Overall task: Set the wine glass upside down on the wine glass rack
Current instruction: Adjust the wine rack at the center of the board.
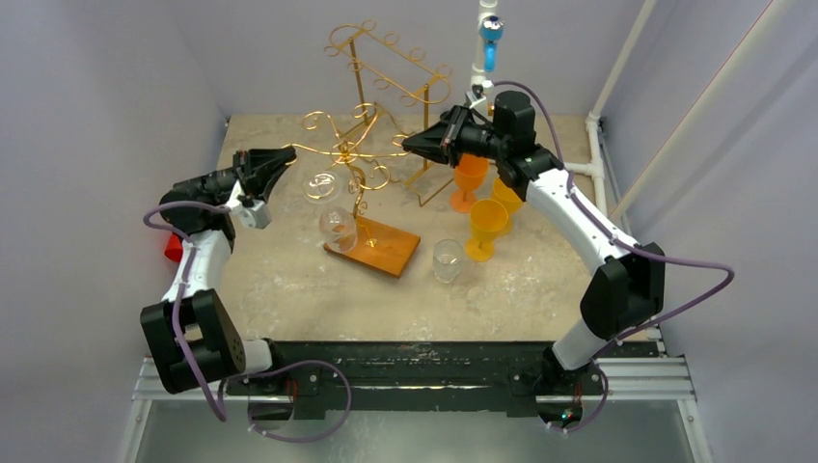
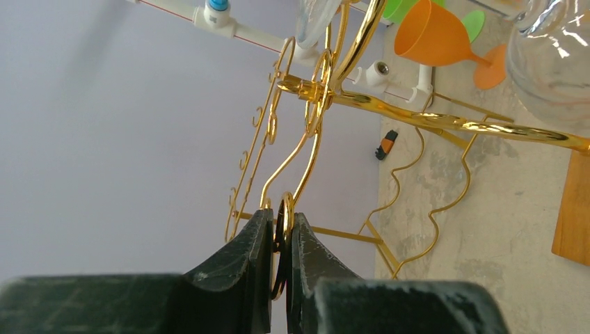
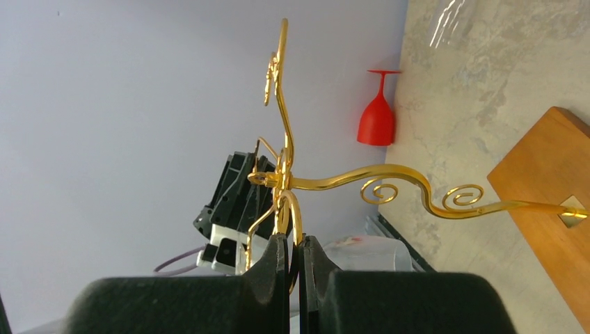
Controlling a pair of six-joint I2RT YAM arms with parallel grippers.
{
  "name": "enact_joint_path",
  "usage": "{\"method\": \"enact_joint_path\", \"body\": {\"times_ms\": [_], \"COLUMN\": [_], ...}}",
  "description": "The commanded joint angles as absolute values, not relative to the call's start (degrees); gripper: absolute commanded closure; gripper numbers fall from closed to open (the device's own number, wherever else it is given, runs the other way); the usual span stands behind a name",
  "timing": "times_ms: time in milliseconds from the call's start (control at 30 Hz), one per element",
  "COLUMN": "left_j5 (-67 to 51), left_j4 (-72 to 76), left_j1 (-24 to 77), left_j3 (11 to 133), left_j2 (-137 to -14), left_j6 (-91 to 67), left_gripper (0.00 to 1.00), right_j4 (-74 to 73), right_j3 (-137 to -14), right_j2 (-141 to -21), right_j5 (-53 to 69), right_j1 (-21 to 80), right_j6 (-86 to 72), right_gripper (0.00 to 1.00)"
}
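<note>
The gold wire wine glass rack (image 1: 359, 154) stands on its wooden base (image 1: 376, 247) mid-table. One clear wine glass hangs upside down from its left arms. In the left wrist view one clear glass bowl (image 2: 549, 59) fills the top right corner. My left gripper (image 1: 286, 154) (image 2: 282, 224) is shut on a gold ring at the end of the rack's left arm. From the other side, my right gripper (image 1: 411, 145) (image 3: 293, 247) is shut on a gold loop of the rack's right arm.
A second gold rack (image 1: 391, 72) stands behind. Three orange glasses (image 1: 470, 178) (image 1: 488, 227) (image 1: 507, 193) and a clear tumbler (image 1: 447, 260) stand to the right of the base. A red glass (image 1: 172, 248) (image 3: 377, 115) lies on its side at the left edge.
</note>
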State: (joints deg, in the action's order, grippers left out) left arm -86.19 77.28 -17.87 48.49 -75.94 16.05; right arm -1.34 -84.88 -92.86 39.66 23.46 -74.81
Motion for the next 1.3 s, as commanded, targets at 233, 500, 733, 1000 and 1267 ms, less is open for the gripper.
{"method": "enact_joint_path", "body": {"times_ms": [233, 500, 733, 1000, 1267], "left_j5": [-90.2, -90.8, -90.7, -88.4, -83.2], "left_j4": [101.9, 101.9, 102.0, 100.3, 67.9], "left_j1": [-16.2, -17.6, -24.5, -32.1, -32.6], "left_j3": [44.3, 44.3, 51.4, 53.9, 59.6], "left_j2": [-68.3, -67.5, -72.0, -80.4, -85.6], "left_j6": [10.6, -1.3, -21.3, -36.6, -32.1], "left_gripper": [0.82, 0.19, 0.00, 0.00, 0.00], "right_j4": [-3.0, -8.5, -10.4, -11.5, -13.3], "right_j3": [-83.7, -88.8, -90.7, -92.4, -97.9], "right_j2": [-91.4, -93.6, -93.9, -93.8, -94.7], "right_j5": [35.6, 39.4, 40.0, 40.1, 39.6], "right_j1": [20.9, 19.4, 18.5, 18.5, 18.5], "right_j6": [-57.7, -51.6, -50.9, -50.6, -51.0], "right_gripper": [1.00, 1.00, 1.00, 0.85, 0.58]}}
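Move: Both hands still grip opposite outer loops of the wine rack. Its hub is about 11 cm to the left hand's right, at its level and straight across; the clear glass hangs some 8 cm right, 7 back and 9 below. From the right hand the hub is about 12 cm left and 2 back; the wooden base is 7 left, 5 back and 35 below, the tall rack 15 ahead, 1 left and 18 below, the orange glass 12 right, 4 ahead and 29 below. Back about 4 cm and a little right goes the left hand with its loop, then its fingers spread wide, let go, and it swings left and forward away from the rack, rolling its wrist some 50 degrees. The right hand, still pinching its loop, sinks about 3 cm and eases right with a slight tilt, then opens part way, releases, and backs off up and forward. ##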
